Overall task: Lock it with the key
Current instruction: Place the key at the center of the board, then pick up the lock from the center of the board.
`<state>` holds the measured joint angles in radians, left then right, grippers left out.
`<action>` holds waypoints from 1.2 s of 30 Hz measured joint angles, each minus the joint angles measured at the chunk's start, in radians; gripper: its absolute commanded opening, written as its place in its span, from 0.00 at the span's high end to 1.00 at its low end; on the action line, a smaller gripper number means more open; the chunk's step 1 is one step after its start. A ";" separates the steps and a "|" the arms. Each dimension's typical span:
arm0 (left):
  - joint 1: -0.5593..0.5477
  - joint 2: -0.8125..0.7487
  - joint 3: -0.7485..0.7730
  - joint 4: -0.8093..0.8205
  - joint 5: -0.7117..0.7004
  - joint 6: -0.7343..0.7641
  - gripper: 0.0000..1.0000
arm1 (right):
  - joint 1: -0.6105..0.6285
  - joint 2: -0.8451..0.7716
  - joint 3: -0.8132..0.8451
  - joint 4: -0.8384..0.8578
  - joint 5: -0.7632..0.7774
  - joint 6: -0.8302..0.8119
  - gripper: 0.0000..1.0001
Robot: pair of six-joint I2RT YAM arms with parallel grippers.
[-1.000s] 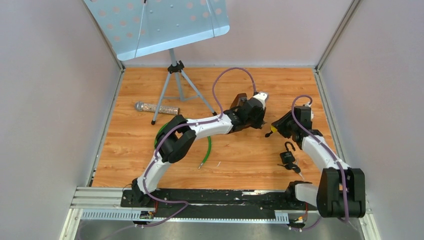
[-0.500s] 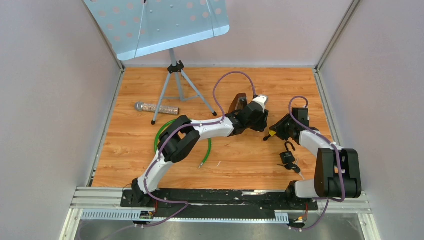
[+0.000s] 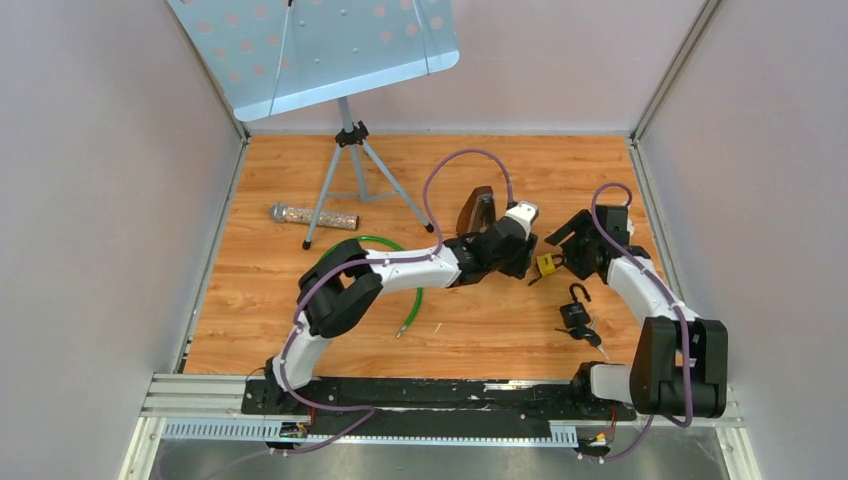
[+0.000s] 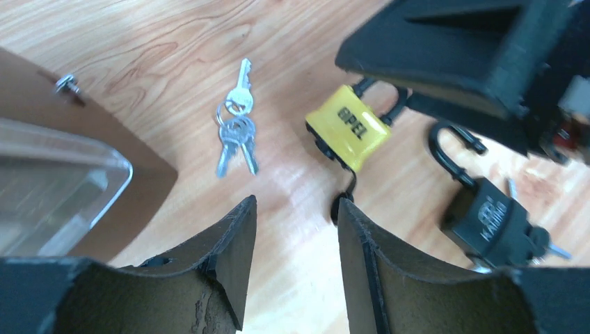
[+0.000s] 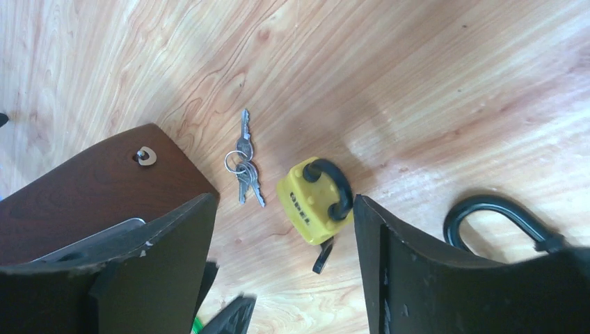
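Observation:
A yellow padlock (image 3: pixel 547 264) with a black shackle lies on the wooden table between my two grippers. A black-headed key (image 4: pixel 340 207) sticks out of its base. In the left wrist view the padlock (image 4: pixel 348 129) lies just beyond my left gripper (image 4: pixel 296 209), which is open and holds nothing. My right gripper (image 5: pixel 285 202) is open too and straddles the padlock (image 5: pixel 311 200) from above without touching it. Left gripper (image 3: pixel 527 264) and right gripper (image 3: pixel 566 250) almost meet over the lock.
A loose ring of silver keys (image 4: pixel 235 132) lies left of the yellow lock. A black padlock (image 3: pixel 575 313), shackle open and keys in it, sits nearer the bases. A brown case (image 3: pixel 478 208), green cable (image 3: pixel 413 300), microphone (image 3: pixel 312 215) and music stand (image 3: pixel 345 150) lie to the left.
Both grippers have opened. The yellow padlock, held up between them a second ago, now lies on the table, and the left arm has shifted slightly nearer the bases.

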<state>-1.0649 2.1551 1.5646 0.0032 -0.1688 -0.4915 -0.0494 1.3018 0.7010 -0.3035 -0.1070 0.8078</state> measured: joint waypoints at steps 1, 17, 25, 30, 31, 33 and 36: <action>-0.008 -0.030 -0.022 -0.001 -0.005 0.000 0.46 | 0.000 -0.008 0.006 -0.015 0.011 0.000 0.22; -0.054 -0.468 -0.376 -0.109 -0.134 -0.072 0.05 | -0.006 -0.301 -0.121 -0.296 0.246 0.057 0.00; -0.054 -0.648 -0.533 -0.130 -0.140 -0.089 0.00 | -0.006 -0.171 -0.137 -0.341 0.249 0.063 0.03; -0.054 -0.708 -0.549 -0.131 -0.140 -0.088 0.00 | -0.001 -0.164 -0.140 -0.371 0.226 0.098 0.09; -0.054 -0.715 -0.552 -0.131 -0.140 -0.088 0.00 | 0.006 -0.169 -0.143 -0.382 0.218 0.112 0.09; -0.054 -0.724 -0.558 -0.132 -0.141 -0.087 0.00 | 0.031 -0.193 -0.153 -0.409 0.195 0.148 0.02; -0.054 -0.727 -0.570 -0.131 -0.141 -0.087 0.00 | 0.105 -0.254 -0.166 -0.452 0.174 0.196 0.00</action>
<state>-1.1187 1.4284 0.9947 -0.1276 -0.3096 -0.5789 0.0555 1.0481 0.5350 -0.7551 0.0669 1.0042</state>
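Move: Some 13 cm back of the right hand, 2 cm to its right and 5 cm below lies the black padlock. The yellow padlock sits about 3 cm left of that hand, 1 cm back and 5 cm below; the silver keys are roughly 10 cm left and 1 cm ahead, 6 cm lower. From the left hand, the black padlock is about 10 cm back, 13 cm right, 6 cm below; the silver keys are 4 cm ahead, straight in line. Leaving the yellow padlock, the right hand opens fully, rises slightly and swings back and a little right, then dips with fingers tipping some 20 degrees further down beside the black padlock; it ends by sliding left, its right finger pushing the padlock and keys along. The left hand backs off from the silver keys, about 15 cm left, also back and up, opening wide. ##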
